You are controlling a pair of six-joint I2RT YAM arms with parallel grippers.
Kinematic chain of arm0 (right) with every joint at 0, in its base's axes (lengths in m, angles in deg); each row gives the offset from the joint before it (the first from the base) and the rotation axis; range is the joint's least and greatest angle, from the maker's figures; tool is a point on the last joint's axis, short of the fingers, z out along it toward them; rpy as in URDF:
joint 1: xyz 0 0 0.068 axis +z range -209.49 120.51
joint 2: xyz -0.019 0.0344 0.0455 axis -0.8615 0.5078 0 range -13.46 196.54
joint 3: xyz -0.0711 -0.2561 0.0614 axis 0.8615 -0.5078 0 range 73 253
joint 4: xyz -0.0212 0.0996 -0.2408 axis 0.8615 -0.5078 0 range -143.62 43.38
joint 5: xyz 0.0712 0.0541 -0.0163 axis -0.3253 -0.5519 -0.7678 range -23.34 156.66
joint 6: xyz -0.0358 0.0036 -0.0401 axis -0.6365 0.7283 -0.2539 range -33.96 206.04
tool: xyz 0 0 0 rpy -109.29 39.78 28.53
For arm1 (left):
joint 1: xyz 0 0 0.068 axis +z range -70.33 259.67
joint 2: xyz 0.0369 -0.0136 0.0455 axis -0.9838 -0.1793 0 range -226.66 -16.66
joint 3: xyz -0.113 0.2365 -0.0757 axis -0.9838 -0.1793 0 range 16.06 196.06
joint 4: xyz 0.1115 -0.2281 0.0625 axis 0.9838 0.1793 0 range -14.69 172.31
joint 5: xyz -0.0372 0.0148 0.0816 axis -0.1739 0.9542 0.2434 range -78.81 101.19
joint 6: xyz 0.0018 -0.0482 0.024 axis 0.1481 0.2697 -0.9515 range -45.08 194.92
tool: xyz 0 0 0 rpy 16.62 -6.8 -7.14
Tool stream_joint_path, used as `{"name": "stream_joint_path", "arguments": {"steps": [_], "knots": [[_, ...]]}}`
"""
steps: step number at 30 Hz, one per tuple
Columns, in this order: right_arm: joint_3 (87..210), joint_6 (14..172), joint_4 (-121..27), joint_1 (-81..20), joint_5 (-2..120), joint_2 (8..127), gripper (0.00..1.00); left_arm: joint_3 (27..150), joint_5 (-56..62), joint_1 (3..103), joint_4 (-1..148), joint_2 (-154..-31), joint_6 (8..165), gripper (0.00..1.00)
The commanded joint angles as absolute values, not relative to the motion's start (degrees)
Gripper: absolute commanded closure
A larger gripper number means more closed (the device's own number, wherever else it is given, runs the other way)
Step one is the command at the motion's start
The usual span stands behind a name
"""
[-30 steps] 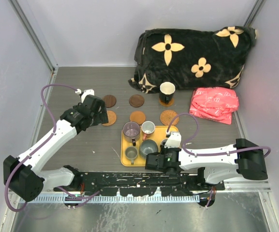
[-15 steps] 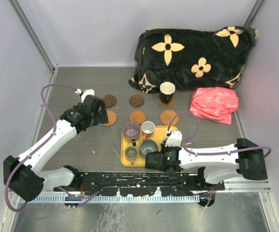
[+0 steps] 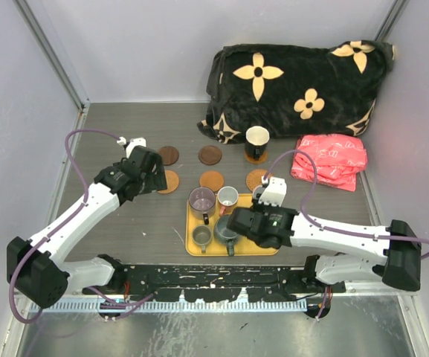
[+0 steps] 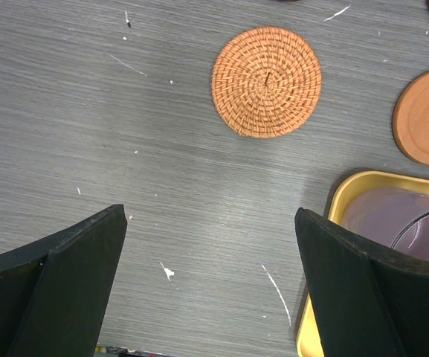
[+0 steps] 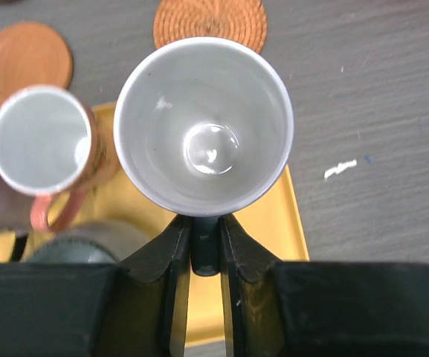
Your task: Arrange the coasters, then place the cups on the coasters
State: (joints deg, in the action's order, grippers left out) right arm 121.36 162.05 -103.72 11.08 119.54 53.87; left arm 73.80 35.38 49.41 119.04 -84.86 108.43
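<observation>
My right gripper (image 5: pixel 205 223) is shut on the dark handle of a grey cup (image 5: pixel 203 123) and holds it upright above the yellow tray (image 5: pixel 292 219). A wicker coaster (image 5: pixel 210 18) lies just beyond it. In the top view my right wrist covers that cup. A purple cup (image 3: pixel 201 199), a white-and-pink cup (image 3: pixel 227 197), a small olive cup (image 3: pixel 201 236) and another grey cup (image 3: pixel 225 227) stand on the tray (image 3: pixel 266 249). A black cup (image 3: pixel 257 140) stands on a coaster at the back. My left gripper (image 4: pixel 210 223) hangs open over bare table, near a wicker coaster (image 4: pixel 266 82).
Two dark brown coasters (image 3: pixel 169 155) (image 3: pixel 210 155) and an orange-brown coaster (image 3: pixel 212 181) lie behind the tray. A black flowered blanket (image 3: pixel 296 82) fills the back right, with a pink bag (image 3: pixel 329 160) in front of it. Walls close in on both sides.
My right gripper has risen with the grey cup, off the tray's right side, and shifted toward the back. The left arm has stayed where it was.
</observation>
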Motion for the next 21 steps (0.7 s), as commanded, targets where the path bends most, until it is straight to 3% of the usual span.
{"name": "stream_joint_path", "arguments": {"steps": [1,9,21], "knots": [[121.48,142.79,-88.15,2.69,122.79,50.05,0.99,76.12,35.63,49.44,118.38,-85.7,108.36,0.02],[116.88,120.78,-66.32,-10.87,115.37,49.96,0.99,76.77,35.86,49.44,118.4,-86.61,107.99,0.02],[113.18,109.98,-47.78,-20.4,104.18,57.89,1.0,78.09,36.39,49.44,118.15,-88.71,107.09,0.02]]}}
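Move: The right hand, holding the grey-white cup by its handle over the tray, has the woven coaster about 16 cm ahead, 3 cm to its right and 11 cm below. The red-handled cup stands some 9 cm ahead and 8 cm left; the orange coaster lies 15 cm ahead and 13 cm left. The dark-handled mug is about 10 cm beyond the woven coaster. That coaster lies roughly 38 cm right of the left hand and 3 cm ahead. Carry the cup forward about 12 cm with the right hand, out of the tray area to over the woven coaster, drifting some 3 cm right on the way. Rise a centimetre or two at first, then start sinking towards the coaster, slowing down. Keep the fingers shut on the handle and the cup level, with only a slight wrist turn. ##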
